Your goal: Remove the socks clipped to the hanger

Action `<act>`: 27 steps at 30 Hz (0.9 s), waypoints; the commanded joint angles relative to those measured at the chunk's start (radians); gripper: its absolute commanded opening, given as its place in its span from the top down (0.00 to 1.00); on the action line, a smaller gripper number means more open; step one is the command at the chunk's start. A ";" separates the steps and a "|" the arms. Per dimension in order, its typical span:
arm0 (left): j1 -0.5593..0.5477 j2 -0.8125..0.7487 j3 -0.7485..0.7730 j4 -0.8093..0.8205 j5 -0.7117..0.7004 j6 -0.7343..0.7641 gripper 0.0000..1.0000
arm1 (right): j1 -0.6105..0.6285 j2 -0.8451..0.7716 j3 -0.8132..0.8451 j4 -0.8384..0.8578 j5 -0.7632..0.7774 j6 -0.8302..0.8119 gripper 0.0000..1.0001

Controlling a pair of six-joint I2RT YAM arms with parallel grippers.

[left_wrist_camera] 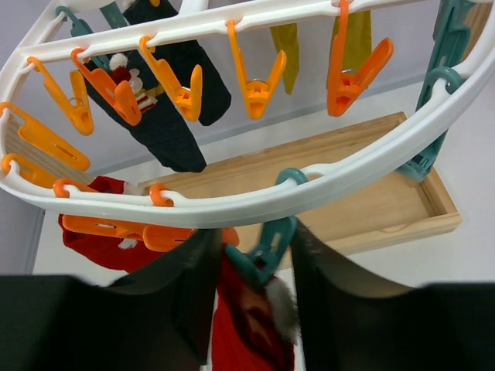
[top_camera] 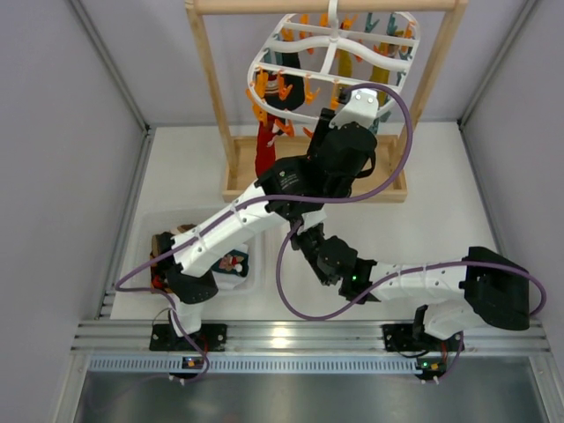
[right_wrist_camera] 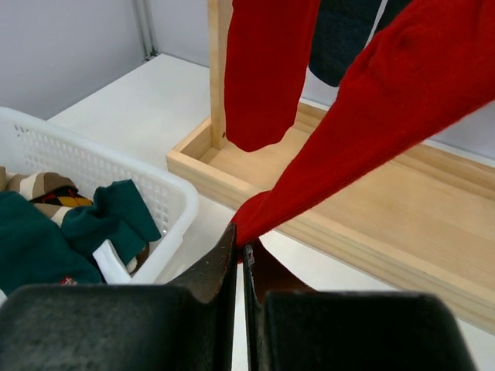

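The white hanger (top_camera: 335,48) hangs from the wooden stand, with orange and teal pegs. Dark socks (left_wrist_camera: 166,124) and mustard socks (left_wrist_camera: 286,46) hang clipped to it. My left gripper (top_camera: 357,106) is up at the hanger's near rim (left_wrist_camera: 255,205). Its fingers (left_wrist_camera: 193,270) touch both sides of a teal peg (left_wrist_camera: 267,247) that clips a red sock (left_wrist_camera: 247,325). My right gripper (right_wrist_camera: 241,236) (top_camera: 304,240), low in front of the stand, is shut on the toe of that red sock (right_wrist_camera: 371,116), which is stretched taut up to the right. A second red sock (right_wrist_camera: 263,69) hangs free.
The wooden stand's tray base (right_wrist_camera: 371,209) lies just beyond my right gripper, with its upright post (right_wrist_camera: 220,69) on the left. A white perforated basket (right_wrist_camera: 116,166) holding green and patterned socks sits on the left, also in the top view (top_camera: 150,220). Grey walls enclose the table.
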 commanded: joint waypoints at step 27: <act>0.041 -0.086 -0.032 0.038 0.089 -0.039 0.94 | 0.026 -0.090 -0.089 0.021 -0.019 0.059 1.00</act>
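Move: Right between the left hand's half-open fingers, about 1 cm ahead, sits the teal clip holding the red sock. From that hand an orange clip is some 6 cm to the left, level, and the other red sock about 15 cm left, 2 cm ahead and 9 cm lower. The right hand holds the first sock's toe; from there the teal clip lies some 6 cm ahead, 8 cm right and 17 cm up. Squeezing the teal clip's handles between its fingertips, the left hand closes from about half open to a quarter and keeps that pinch, almost in place. The right hand, still shut on the sock's toe, then pulls down about 2.5 cm and some 2 cm to its right, and comes back up 1 cm. ##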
